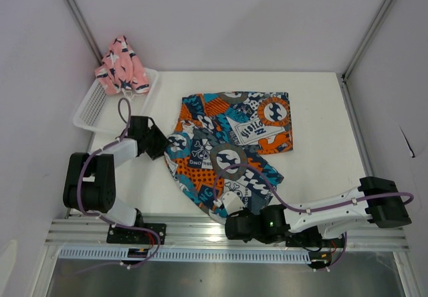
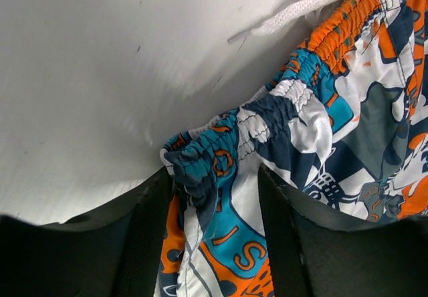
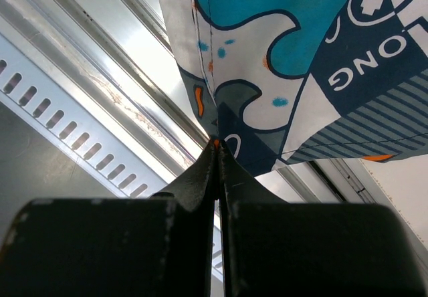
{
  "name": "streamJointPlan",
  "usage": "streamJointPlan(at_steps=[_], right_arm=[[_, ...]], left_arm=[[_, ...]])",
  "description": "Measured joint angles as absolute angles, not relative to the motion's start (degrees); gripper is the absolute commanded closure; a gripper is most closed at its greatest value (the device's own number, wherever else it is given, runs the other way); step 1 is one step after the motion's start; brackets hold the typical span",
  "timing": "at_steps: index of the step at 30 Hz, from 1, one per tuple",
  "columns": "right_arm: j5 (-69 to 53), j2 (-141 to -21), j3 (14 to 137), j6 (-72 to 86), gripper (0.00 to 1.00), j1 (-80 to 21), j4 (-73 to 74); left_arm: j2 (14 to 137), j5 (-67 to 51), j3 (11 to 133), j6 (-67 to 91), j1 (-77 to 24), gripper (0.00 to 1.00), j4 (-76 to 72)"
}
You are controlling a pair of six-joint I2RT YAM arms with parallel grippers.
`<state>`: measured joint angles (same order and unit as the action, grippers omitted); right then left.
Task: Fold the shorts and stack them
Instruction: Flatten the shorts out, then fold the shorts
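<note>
The printed shorts [image 1: 234, 143] lie spread and partly folded over in the middle of the table, their near corner hanging past the front edge. My left gripper [image 1: 162, 143] is at their left edge. In the left wrist view its jaws [image 2: 214, 196] stand apart astride the gathered waistband [image 2: 267, 120], with fabric filling the gap. My right gripper [image 1: 231, 222] is shut, pinching the near corner of the printed shorts [image 3: 287, 49] at the very fingertips [image 3: 217, 143]. The pink shorts [image 1: 122, 66] sit bunched in the white basket [image 1: 90, 106] at the back left.
A white drawstring [image 2: 301, 9] trails from the waistband onto the table. The aluminium rail [image 1: 200, 233] runs along the table's front edge, directly below my right gripper [image 3: 100, 89]. Frame posts and white walls enclose the back and sides.
</note>
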<state>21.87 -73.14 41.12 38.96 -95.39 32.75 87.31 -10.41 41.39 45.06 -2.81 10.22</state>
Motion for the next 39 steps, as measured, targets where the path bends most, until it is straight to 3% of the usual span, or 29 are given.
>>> streamJointPlan(at_steps=[5,13,21,34,39], right_arm=[[22.24,-72.29,41.12,38.94,1.0,-95.39,33.08],[22.72,-69.06,41.15,38.83,1.0,-96.53,33.95],[25.85,-68.99,45.25,38.87,1.0,-99.88,39.33],[35.92,-69.58,58.59,40.97,1.0,-101.69,56.84],[40.6,-69.23,62.67,43.11,1.0,-97.21,64.2]], left_arm=[[88.2,-9.39,41.5,46.04,-3.27,0.48,8.36],[88.95,-6.52,41.04,47.4,-3.55,1.0,6.42],[86.61,-5.17,40.14,47.79,-3.64,1.0,9.41],[59.96,-2.13,32.45,50.59,-3.64,1.0,26.06],[59.92,0.69,34.89,51.53,-3.64,1.0,33.63]])
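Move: The left hand's half-open fingers already straddle the shorts' waistband corner, which lies about 1 cm ahead and 1 cm below the hand point, neither left nor right. The white basket is some 17 cm ahead and 16 cm to the left. The right hand keeps the near hem pinched; from it the grey ring print lies about 24 cm straight ahead and the near leg's loose corner roughly 17 cm ahead and 19 cm right, both some 4 cm lower. The left fingers close and pinch the waistband corner after creeping about 1 cm forward, then draw it back nearly 10 cm towards the base, drifting left and rising some 4 cm. The right hand, still shut on the near hem, lifts it about 12 cm, pushing some 5 cm forward and slightly right late in the rise as its fingers swing outward some 15 degrees. ##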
